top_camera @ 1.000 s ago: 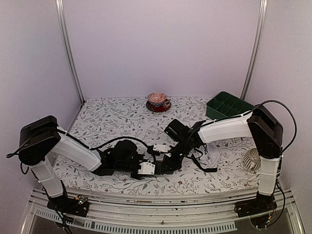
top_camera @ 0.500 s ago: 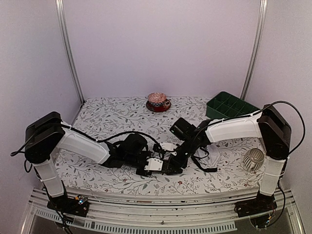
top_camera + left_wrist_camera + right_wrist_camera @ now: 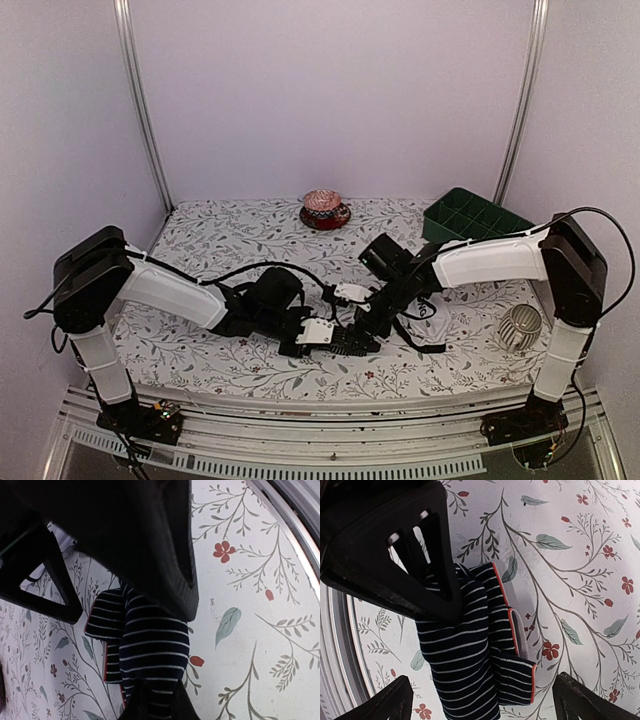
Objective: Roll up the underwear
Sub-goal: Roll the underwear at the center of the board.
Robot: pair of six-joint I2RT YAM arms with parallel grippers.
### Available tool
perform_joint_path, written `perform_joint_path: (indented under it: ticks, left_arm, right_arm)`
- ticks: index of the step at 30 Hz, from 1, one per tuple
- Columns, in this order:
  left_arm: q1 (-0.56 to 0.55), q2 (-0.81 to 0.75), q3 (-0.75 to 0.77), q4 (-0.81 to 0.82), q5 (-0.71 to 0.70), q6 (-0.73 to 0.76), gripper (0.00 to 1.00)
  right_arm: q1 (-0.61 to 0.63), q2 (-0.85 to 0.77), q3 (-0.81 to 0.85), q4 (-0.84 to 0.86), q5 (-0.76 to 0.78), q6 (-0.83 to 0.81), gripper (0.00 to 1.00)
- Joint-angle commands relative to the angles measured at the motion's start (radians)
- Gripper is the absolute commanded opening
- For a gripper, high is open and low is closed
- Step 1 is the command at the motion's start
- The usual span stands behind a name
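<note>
The black underwear with thin stripes (image 3: pixel 350 342) lies bunched and partly folded on the flowered table, near its front edge. The left wrist view shows it (image 3: pixel 150 645) running down between my left gripper's (image 3: pixel 156 696) fingers, which are shut on it. In the top view that left gripper (image 3: pixel 318 335) sits at the cloth's left end. My right gripper (image 3: pixel 355 298) hovers just behind it, open. From the right wrist, its fingertips (image 3: pixel 395 700) stand wide apart either side of the striped cloth (image 3: pixel 470 655), touching nothing. The white underwear (image 3: pixel 432 322) lies crumpled under the right forearm.
A green compartment tray (image 3: pixel 468 215) stands at the back right. A patterned bowl on a red saucer (image 3: pixel 323 208) is at the back centre. A white ribbed object (image 3: pixel 520 325) sits by the right arm's base. The table's metal front rail (image 3: pixel 295 510) runs close to the cloth.
My right gripper has opened wide, let go of the striped underwear and drawn back a little. The left gripper has closed tighter on the cloth and shifted slightly right.
</note>
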Motion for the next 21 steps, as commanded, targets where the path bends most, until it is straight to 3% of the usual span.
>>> perform_joint_path:
  ticks: [1,10,21]
  left_arm:
    - [0.019,0.05,-0.005,-0.128,-0.026,-0.019,0.0]
    - [0.019,0.052,0.001,-0.141,-0.012,-0.022,0.0]
    - [0.022,0.059,0.014,-0.15,-0.011,-0.035,0.0]
  right_arm:
    - [-0.003,0.027,0.011,0.043,-0.094,-0.022,1.0]
    - [-0.005,0.12,0.068,0.039,-0.125,-0.037,0.97]
    - [-0.005,0.124,0.084,-0.012,-0.087,-0.053,0.48]
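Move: The partly rolled striped underwear lies right below the open right hand, its middle about 1 cm to the left, level fore and aft, and some 3 cm down. From the left hand, whose fingers already pinch its left end, that middle is about 4 cm to the right, at nearly the same height. The white shirt lies roughly 12 cm right of the right hand, 6 cm farther out and 4 cm lower; the striped cup is some 30 cm right and 3 cm ahead. The striped roll is straddled from above: the wide-open right hand sinks about 2 cm over it and slides some 2 cm left towards the left gripper, tipping only slightly. Once down, the right fingers close to around half, one on the near side of the roll and one by the loose flaps on its far side. The left hand stays in place, keeping its pinch on the left end. ##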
